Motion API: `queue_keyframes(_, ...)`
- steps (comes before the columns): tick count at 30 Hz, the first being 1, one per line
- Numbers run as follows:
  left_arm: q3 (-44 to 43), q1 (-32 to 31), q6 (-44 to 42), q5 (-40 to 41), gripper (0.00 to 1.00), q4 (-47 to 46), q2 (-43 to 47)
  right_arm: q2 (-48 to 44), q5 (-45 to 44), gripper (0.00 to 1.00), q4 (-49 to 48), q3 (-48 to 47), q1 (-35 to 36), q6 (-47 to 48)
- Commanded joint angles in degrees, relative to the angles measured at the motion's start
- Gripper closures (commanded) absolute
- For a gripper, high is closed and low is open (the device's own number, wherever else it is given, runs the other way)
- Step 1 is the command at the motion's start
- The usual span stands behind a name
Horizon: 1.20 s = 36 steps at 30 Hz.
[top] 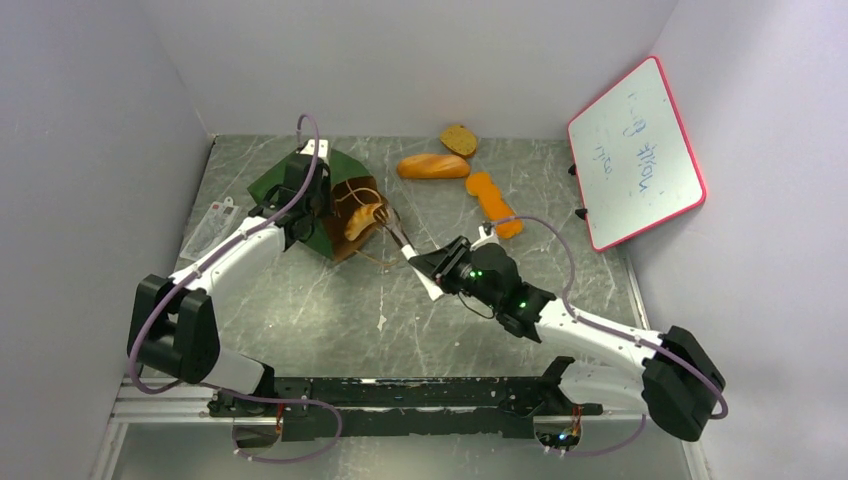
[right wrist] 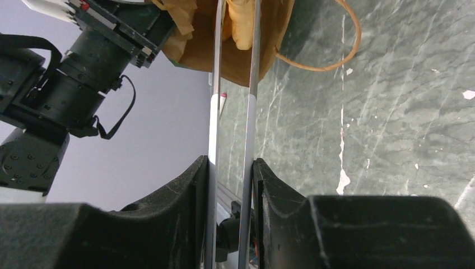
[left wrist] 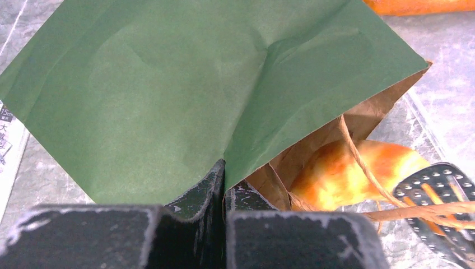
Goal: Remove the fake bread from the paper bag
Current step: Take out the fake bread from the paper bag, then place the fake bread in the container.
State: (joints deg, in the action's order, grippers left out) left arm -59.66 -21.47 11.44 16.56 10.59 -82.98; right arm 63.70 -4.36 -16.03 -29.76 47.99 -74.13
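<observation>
The dark green paper bag (top: 345, 168) lies tilted on the table with its brown mouth facing right. My left gripper (top: 300, 196) is shut on the bag's edge (left wrist: 168, 84), pinching the paper between its jaws (left wrist: 225, 174). An orange-tan fake bread (left wrist: 347, 174) sits inside the mouth (top: 362, 220). My right gripper (top: 432, 264) is shut on silver tweezers (right wrist: 255, 84), whose tips reach into the bag on either side of that bread (right wrist: 242, 22). A perforated tweezer tip (left wrist: 437, 190) shows beside the cord handle (left wrist: 364, 162). A loaf (top: 432, 166), a speckled slice (top: 459, 139) and a long flat piece (top: 492, 203) lie outside.
A red-framed whiteboard (top: 635, 150) leans against the right wall. A white packet (top: 208, 228) lies at the table's left edge. Grey walls close in the left, back and right sides. The bag's loose handle loop (right wrist: 336, 61) trails on the marbled tabletop.
</observation>
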Motion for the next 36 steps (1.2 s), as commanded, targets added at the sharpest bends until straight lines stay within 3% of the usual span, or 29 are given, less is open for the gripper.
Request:
queue_keyframes(1,-3.44,-0.23,1.57,2.67,0.93,1.52,-1.36,-3.91,-2.03,1.00,1.48,0.38,-1.14,0.74)
queue_keyframes(17,-5.44,-0.15,3.02,4.07,0.93,3.27,-2.68,-16.57,-4.51,1.00,13.25,0.72,-9.74,2.78)
queue_keyframes(29,-3.68,-0.15,1.94,1.64,0.93,3.07,1.07,-5.92,0.93,1.00,4.41,2.42,-21.65,5.85)
queue_keyframes(36,-1.62,-0.15,1.66,-0.08,0.93,2.52,2.74,-1.64,-0.02,0.95,1.23,3.32,-23.20,7.45)
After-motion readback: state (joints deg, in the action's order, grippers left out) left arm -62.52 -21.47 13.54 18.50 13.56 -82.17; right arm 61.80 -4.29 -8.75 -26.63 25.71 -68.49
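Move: The right hand's tongs already hold the small fake bread in the paper bag's mouth. Its clear spot on the transparent tray lies about 20 cm ahead of the right hand, 4 cm to its right and 14 cm below. The orange bread is 15 cm right of that spot and level with it; the long loaf is about 12 cm beyond it. From the left hand, still gripping the bag, the spot lies some 27 cm right and 4 cm ahead. Right hand swings the tong-held bread some 12 cm right, clear of the bag, then forward and down. ##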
